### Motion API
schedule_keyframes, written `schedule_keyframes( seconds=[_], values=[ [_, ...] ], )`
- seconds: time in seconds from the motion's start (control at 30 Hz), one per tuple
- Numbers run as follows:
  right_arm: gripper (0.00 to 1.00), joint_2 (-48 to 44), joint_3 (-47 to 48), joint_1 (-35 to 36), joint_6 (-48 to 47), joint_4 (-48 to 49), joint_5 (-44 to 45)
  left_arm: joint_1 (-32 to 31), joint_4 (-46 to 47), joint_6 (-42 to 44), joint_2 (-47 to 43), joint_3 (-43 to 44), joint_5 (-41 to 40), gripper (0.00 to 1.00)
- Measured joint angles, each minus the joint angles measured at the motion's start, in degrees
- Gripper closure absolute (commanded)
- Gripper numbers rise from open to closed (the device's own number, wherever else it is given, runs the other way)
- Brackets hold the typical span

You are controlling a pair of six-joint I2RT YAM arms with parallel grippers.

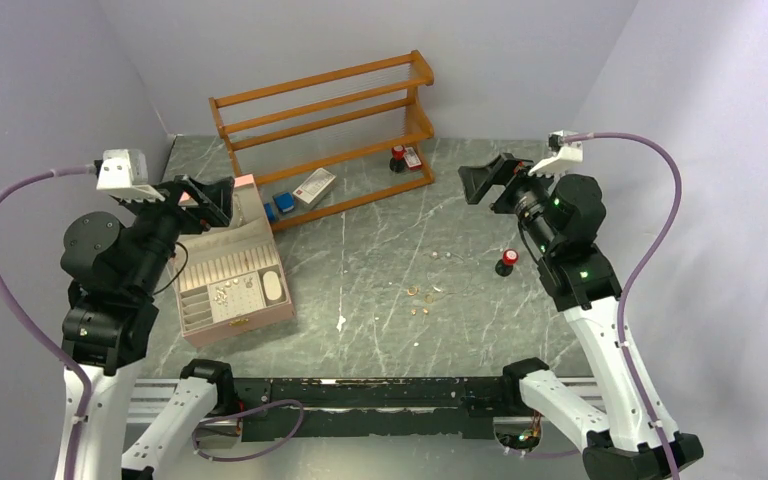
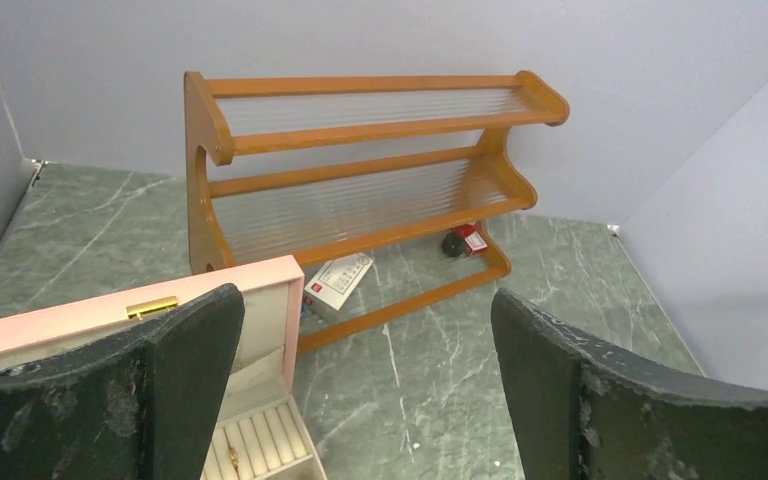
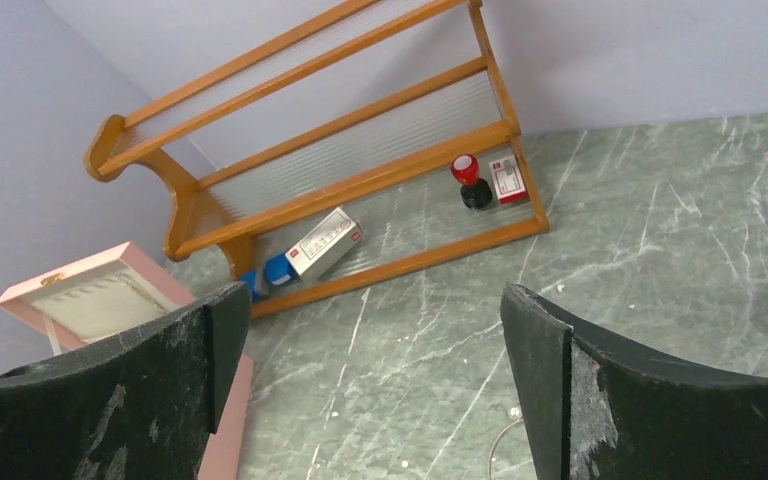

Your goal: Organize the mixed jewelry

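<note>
The mixed jewelry [image 1: 426, 294] lies as tiny gold and silver-toned pieces scattered on the green marbled table, right of the open pink box [image 1: 248, 323]. A few pieces [image 1: 224, 295] rest inside the box's tray. My left gripper [image 1: 205, 202] hangs open above the box's raised lid, nothing between its fingers. In the left wrist view my left gripper [image 2: 365, 300] frames the table and part of the rack, with the pink box [image 2: 265, 285] and one ring [image 2: 232, 458] at lower left. My right gripper [image 1: 484, 182] is open and high at the right. In its wrist view my right gripper [image 3: 372, 295] is empty, with a thin hoop [image 3: 505, 445] below.
A wooden three-tier rack [image 1: 325, 120] stands at the back, holding a red-handled black stamp [image 1: 397, 158], a white carton [image 1: 315, 187] and blue blocks [image 1: 282, 204]. Another red-handled stamp [image 1: 506, 262] stands on the table under my right arm. Walls close in on both sides.
</note>
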Motion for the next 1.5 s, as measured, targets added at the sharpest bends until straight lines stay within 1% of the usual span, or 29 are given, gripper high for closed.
schedule_keyframes(
  seconds=[0.3, 0.43, 0.57, 0.67, 0.8, 0.87, 0.97, 1.03, 1.17, 1.33, 1.5],
  values=[
    [0.00, 1.4, -3.0, 0.0, 0.9, 0.3, -1.0, 0.2, 0.5, -0.5, 0.1, -3.3, 1.6, 0.02],
    [0.00, 3.5, -5.8, 0.0, 2.1, 1.1, -3.1, 0.2, 0.9, -0.5, 0.1, -4.1, 1.9, 0.02],
    [0.00, 6.1, -10.6, 0.7, 5.2, 4.7, -6.9, 0.2, 1.3, -0.7, 0.1, -5.4, 2.6, 0.02],
    [0.00, 10.2, -14.6, 5.0, 8.8, 8.2, -8.1, 0.2, 1.1, -1.3, 0.3, -6.1, 4.3, 0.02],
    [0.00, 17.5, -17.6, 11.2, 12.7, 12.4, -11.5, 0.2, 0.5, -2.3, 1.6, -5.9, 6.5, 0.02],
    [0.00, 21.4, -18.2, 14.5, 13.7, 14.7, -11.7, 0.2, -0.2, -2.9, 2.2, -6.0, 6.4, 0.02],
    [0.02, 27.5, -16.6, 22.0, 13.8, 16.7, -10.4, 0.3, -0.4, -3.5, 2.4, -7.1, 6.1, 0.02],
    [0.08, 33.1, -13.2, 27.8, 13.9, 18.1, -9.7, 0.3, -0.7, -3.7, 2.7, -7.8, 6.2, 0.03],
    [0.27, 43.2, -5.0, 34.6, 14.5, 20.3, -8.5, 0.3, -0.8, -3.7, 3.3, -7.9, 6.5, 0.05],
    [0.37, 55.6, 6.6, 40.2, 16.0, 23.1, -4.9, 0.3, -0.9, -3.9, 3.5, -8.0, 6.2, 0.05],
    [0.52, 63.8, 13.8, 43.2, 18.0, 23.3, 1.3, 0.3, -1.6, -3.9, 3.5, -8.0, 6.1, 0.02]
  ],
)
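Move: The white oval case in the jewelry box's right-hand compartment lies about 41 cm to the right hand's left, some 5 cm back and 34 below. The white jewelry pad is roughly 9 cm farther left of that case and 1 cm nearer the bases; the loose gold rings lie about 8 cm left of the right hand, 5 back and 38 down. From the left hand, the oval case is nearly straight below, some 39 cm down, 1 ahead and 2 right. The right hand drops and then sweeps left, some 38 cm across and 28 cm down, past the loose rings to the jewelry box's near right side, drawing back about 5 cm on the way and sinking still at the end, while it swings counter-clockwise, tips well downward and narrows its wide-open fingers to little over half above the box's right wall and the oval case. Meanwhile the left hand, still wide open, eases down about 8 cm over the box, tipping its fingers slightly downward, with no sign of touching anything. ##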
